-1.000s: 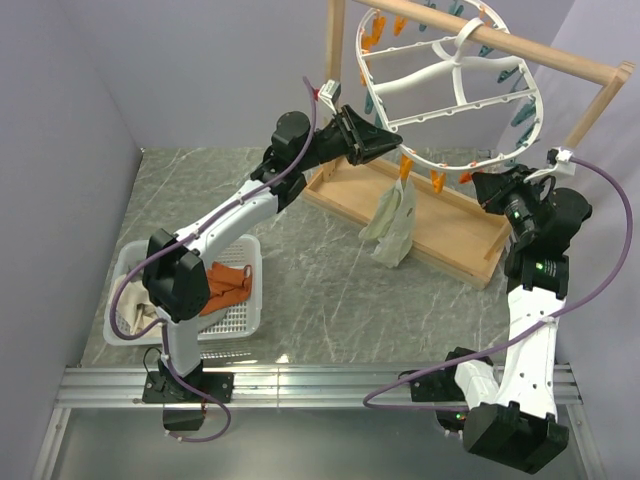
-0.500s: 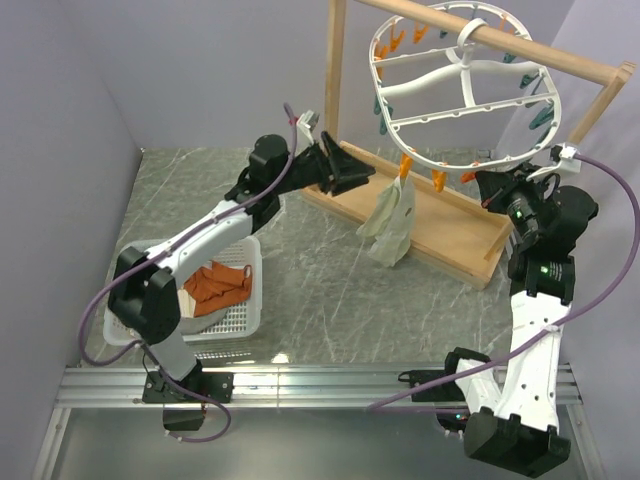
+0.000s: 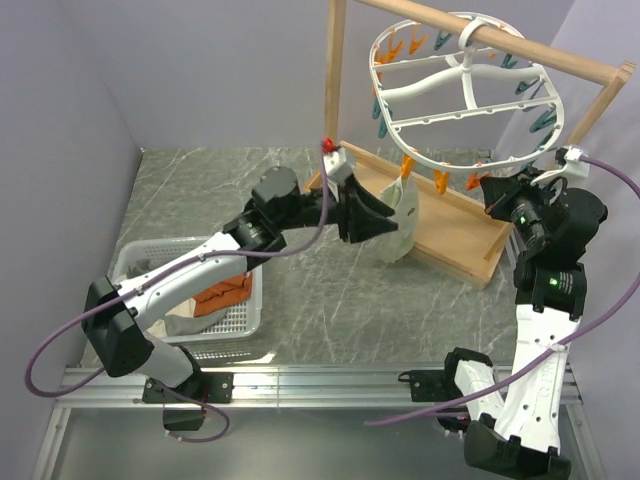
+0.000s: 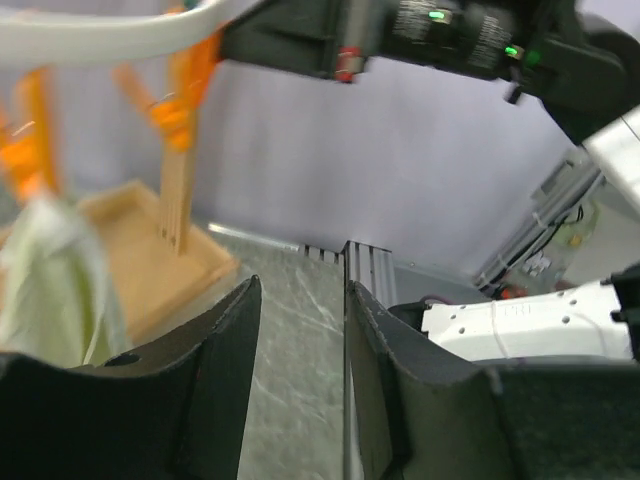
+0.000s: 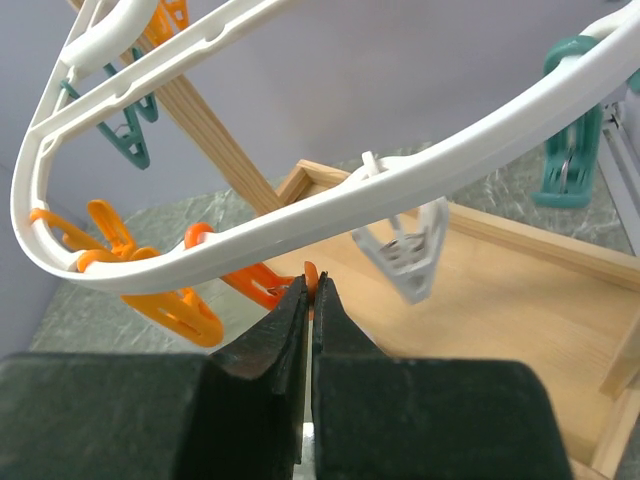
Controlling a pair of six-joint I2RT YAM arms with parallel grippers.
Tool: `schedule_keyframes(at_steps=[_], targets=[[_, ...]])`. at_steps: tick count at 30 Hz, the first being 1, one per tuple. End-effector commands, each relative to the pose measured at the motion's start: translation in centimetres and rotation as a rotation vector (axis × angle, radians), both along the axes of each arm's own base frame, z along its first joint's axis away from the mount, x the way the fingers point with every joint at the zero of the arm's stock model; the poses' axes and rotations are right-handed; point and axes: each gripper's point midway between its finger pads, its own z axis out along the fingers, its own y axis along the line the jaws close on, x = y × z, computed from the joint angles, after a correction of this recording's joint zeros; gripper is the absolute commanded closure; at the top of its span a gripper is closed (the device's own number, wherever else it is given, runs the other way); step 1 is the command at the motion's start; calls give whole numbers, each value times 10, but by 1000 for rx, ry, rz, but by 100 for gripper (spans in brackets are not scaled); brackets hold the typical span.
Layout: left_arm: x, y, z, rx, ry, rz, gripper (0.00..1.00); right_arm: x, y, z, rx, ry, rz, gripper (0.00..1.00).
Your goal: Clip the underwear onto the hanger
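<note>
The underwear hangs pale and limp from an orange clothespin on the near rim of the white hanger, over the wooden base. My left gripper is right beside the cloth at its left, jaws open with only table showing between them; the underwear sits right of its fingers. My right gripper is under the hanger rim at the right, shut on the end of an orange clothespin.
The wooden frame stand carries the hanger on its top rod. A white basket at the left holds an orange-rust cloth. Teal clothespins line the hanger's far rim, and a white clothespin hangs near my right fingers.
My left arm came away from the hanger rim, swung to the hanging underwear, jaws wider. My right gripper closed on the orange clothespin. The hanger tilted.
</note>
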Motion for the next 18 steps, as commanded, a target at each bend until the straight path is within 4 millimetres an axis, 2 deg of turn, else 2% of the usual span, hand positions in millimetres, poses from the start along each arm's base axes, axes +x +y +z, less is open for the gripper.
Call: schedule_keyframes(at_steps=[1,2,4,5,7,10,16,18], targets=[[-8,-18,34,-89,-318,11,54,-13,5,-2,-1,48,6,100],[-11,-30,37,-101,-338,-7,54,-14,6,-1,-4,46,5,100],[-14,-43,43,-127,-385,-12,54,-15,5,3,-2,42,0,100],[-13,-55,44,-134,-405,-7,54,-16,6,4,-1,41,6,100],[-10,-64,48,-159,-421,-3,54,-16,9,4,4,42,21,100],[-2,-88,44,-169,-446,-10,55,-16,11,2,4,48,26,100],[9,-119,41,-191,-492,-7,54,-18,13,-1,8,50,33,100],[6,-127,42,-201,-505,3,54,-18,13,-2,9,53,34,100]])
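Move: Level with the left hand and some 11 cm to its right, about 7 cm farther out, hangs the middle orange clip of the hanger's near rim. The orange clip carrying the underwear is roughly 4 cm right and 8 cm ahead of that hand, with the cloth's middle some 12 cm lower. The right-hand orange clip, already in the right fingers, lies about 18 cm right and 7 cm ahead of the left hand. From the right hand the middle clip is about 8 cm left. Sweeping some 12 cm to the right, the left hand passes just behind the clip with the underwear towards the middle orange clip. It draws back about 2 cm first, then eases forward some 3.5 cm as it slows, rolling about 20 degrees so its forward side rises; its half-open fingers touch nothing yet. The right hand keeps its shut pinch on the right-hand clip, almost still. ##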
